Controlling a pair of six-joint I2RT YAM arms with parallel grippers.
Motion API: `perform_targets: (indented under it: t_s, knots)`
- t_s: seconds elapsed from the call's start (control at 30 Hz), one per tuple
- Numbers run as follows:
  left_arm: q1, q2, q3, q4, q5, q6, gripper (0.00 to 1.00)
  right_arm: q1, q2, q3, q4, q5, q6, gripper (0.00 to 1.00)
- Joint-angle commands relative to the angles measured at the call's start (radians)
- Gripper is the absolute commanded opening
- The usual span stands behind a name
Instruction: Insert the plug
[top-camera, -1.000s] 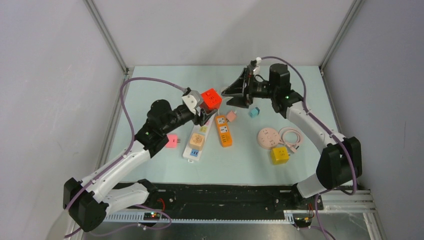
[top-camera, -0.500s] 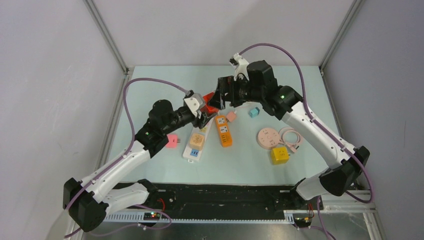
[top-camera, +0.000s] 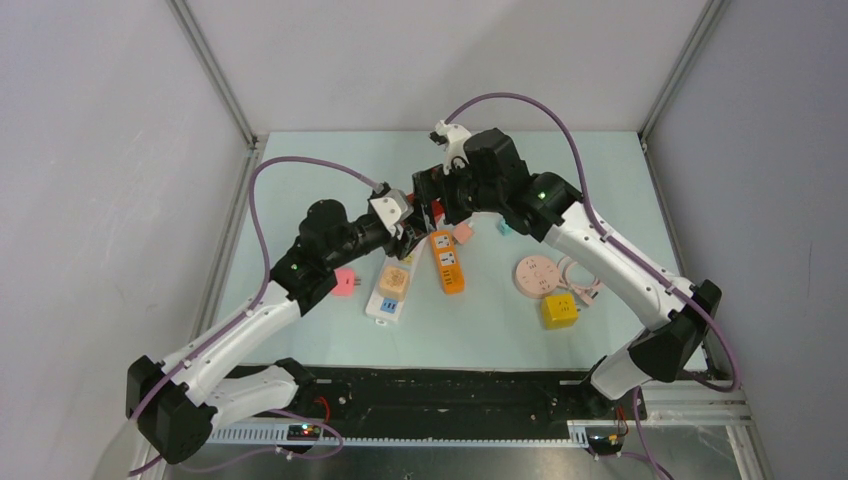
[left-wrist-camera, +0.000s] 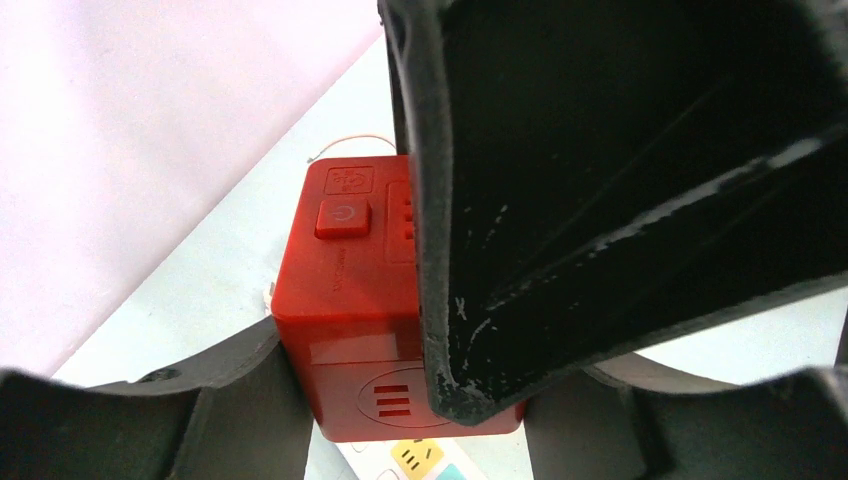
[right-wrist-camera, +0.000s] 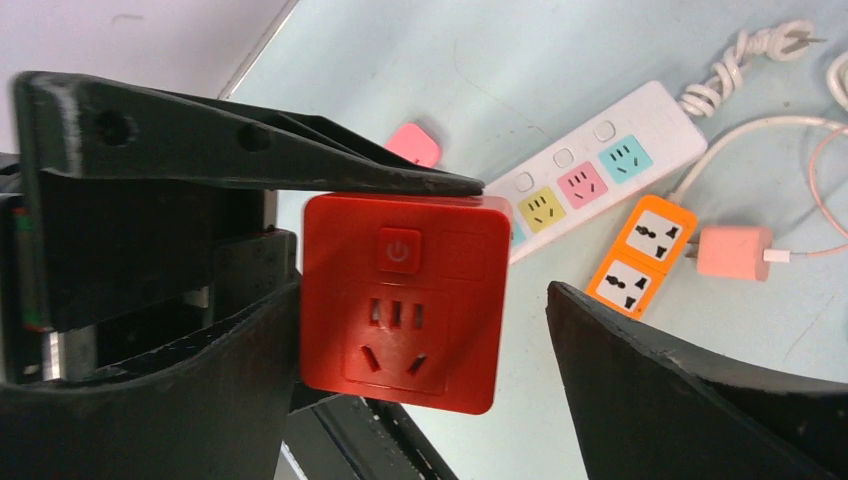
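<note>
The plug is a red cube (right-wrist-camera: 400, 300) with a power button and a socket face. It hangs in the air above the white power strip (top-camera: 390, 290). My left gripper (left-wrist-camera: 420, 400) is shut on it, one finger on each side. In the top view only a red sliver (top-camera: 424, 211) shows between the two grippers. My right gripper (right-wrist-camera: 420, 390) is open around the cube. Its left finger (right-wrist-camera: 150, 400) lies against the cube's side and its right finger (right-wrist-camera: 680, 390) stands well apart. That gripper's black finger (left-wrist-camera: 620, 180) covers much of the left wrist view.
On the table lie an orange two-socket strip (top-camera: 447, 262), a pink plug (top-camera: 344, 282), a small pink charger (top-camera: 462, 233) with its cable, a round pink socket (top-camera: 537, 273) and a yellow cube (top-camera: 559, 310). Grey walls enclose the table.
My right arm has swung left from the back of the table to the red cube and now straddles it. The left arm has held still with the cube.
</note>
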Motion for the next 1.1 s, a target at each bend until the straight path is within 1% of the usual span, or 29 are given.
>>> perform_targets:
  t_s: [0.0,0.2,0.27,0.3,0.37,0.4,0.47,0.5,0.57,0.63,0.67,0.7,0.73,0.77,0.8,0.83,0.87,0.9,0.93,0.97,1.03,1.07]
  knots:
    - [-0.006,-0.016,0.033,0.076,-0.005,0.025,0.03,0.005,0.018,0.036,-0.01,0.014,-0.012,0.88]
    - [-0.005,-0.017,0.034,0.073,0.0,0.034,0.15,0.008,0.049,0.05,-0.018,0.012,-0.013,0.67]
    - [-0.006,-0.014,0.037,0.071,-0.001,0.036,0.18,0.013,0.062,0.062,-0.025,0.017,-0.014,0.63]
    - [-0.006,-0.014,0.036,0.071,-0.001,0.039,0.19,0.016,0.068,0.072,-0.034,0.027,-0.014,0.63]
    - [-0.005,-0.01,0.039,0.069,0.001,0.045,0.19,0.026,0.09,0.091,-0.051,0.047,-0.025,0.72]
    - [-0.006,-0.009,0.041,0.069,-0.001,0.046,0.19,0.038,0.092,0.093,-0.053,0.057,-0.037,0.82]
    - [-0.005,-0.007,0.042,0.065,-0.009,0.054,0.18,0.054,0.091,0.087,-0.039,0.086,-0.05,0.89]
    - [-0.005,-0.006,0.042,0.064,-0.012,0.06,0.17,0.054,0.092,0.084,-0.034,0.084,-0.049,0.89]
    - [-0.005,-0.006,0.042,0.062,-0.016,0.067,0.17,0.045,0.098,0.087,-0.03,0.072,-0.033,0.85]
    - [-0.005,-0.009,0.041,0.059,-0.024,0.07,0.18,0.032,0.101,0.087,-0.028,0.061,-0.009,0.69]
    - [-0.005,-0.01,0.039,0.059,-0.028,0.073,0.18,0.027,0.101,0.087,-0.027,0.055,-0.005,0.65]
    - [-0.006,-0.011,0.038,0.057,-0.033,0.075,0.19,0.019,0.1,0.087,-0.026,0.05,0.001,0.57]
    - [-0.005,-0.011,0.039,0.055,-0.035,0.075,0.2,0.016,0.101,0.09,-0.027,0.04,0.003,0.53]
    - [-0.005,-0.01,0.039,0.054,-0.038,0.074,0.22,0.007,0.102,0.093,-0.03,0.036,0.007,0.43]
    - [-0.005,-0.01,0.04,0.054,-0.041,0.067,0.28,0.003,0.105,0.099,-0.034,0.025,0.008,0.37]
    - [-0.005,-0.007,0.043,0.054,-0.055,0.059,0.33,-0.005,0.108,0.102,-0.04,0.021,0.011,0.25]
    - [-0.004,-0.004,0.046,0.054,-0.068,0.032,0.47,-0.008,0.11,0.108,-0.042,0.018,0.011,0.18]
    - [-0.005,-0.002,0.053,0.053,-0.098,0.019,0.55,-0.017,0.111,0.11,-0.046,0.015,0.012,0.08]
    - [-0.004,-0.002,0.054,0.051,-0.111,-0.004,0.71,-0.022,0.111,0.11,-0.045,0.014,0.011,0.03]
    - [-0.004,-0.004,0.054,0.051,-0.135,-0.013,0.84,-0.033,0.111,0.11,-0.046,0.012,0.008,0.0]
    - [-0.005,-0.011,0.048,0.046,-0.178,-0.044,0.97,-0.058,0.111,0.11,-0.041,-0.002,-0.007,0.0]
    - [-0.004,-0.018,0.049,0.034,-0.196,-0.074,0.98,-0.08,0.109,0.107,-0.038,-0.012,-0.014,0.0]
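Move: The red plug, held in the left hand's fingers about 1 cm ahead and 1 cm to the right of that hand's point and at its height, lies some 1 cm ahead, 2 cm left and 2 cm below the right hand. Well below, counted from the right hand: the orange strip about 7 cm ahead and 3 cm right, the white power strip 6 cm ahead and 10 cm left, both near 29 cm down, and the tan plug 2 cm back, 11 cm left, 26 cm down. The right hand, its open fingers already around the red plug, eases in left and down about 2 cm with a little forward, closes, reopens, then closes again and pinches the plug by its sides, drawing back right about 1 cm at the very end. The left hand keeps its grip while sinking some 1.5 cm, then spreads its fingers nearly wide and lets the plug go, rising slightly and moving forward and left. ##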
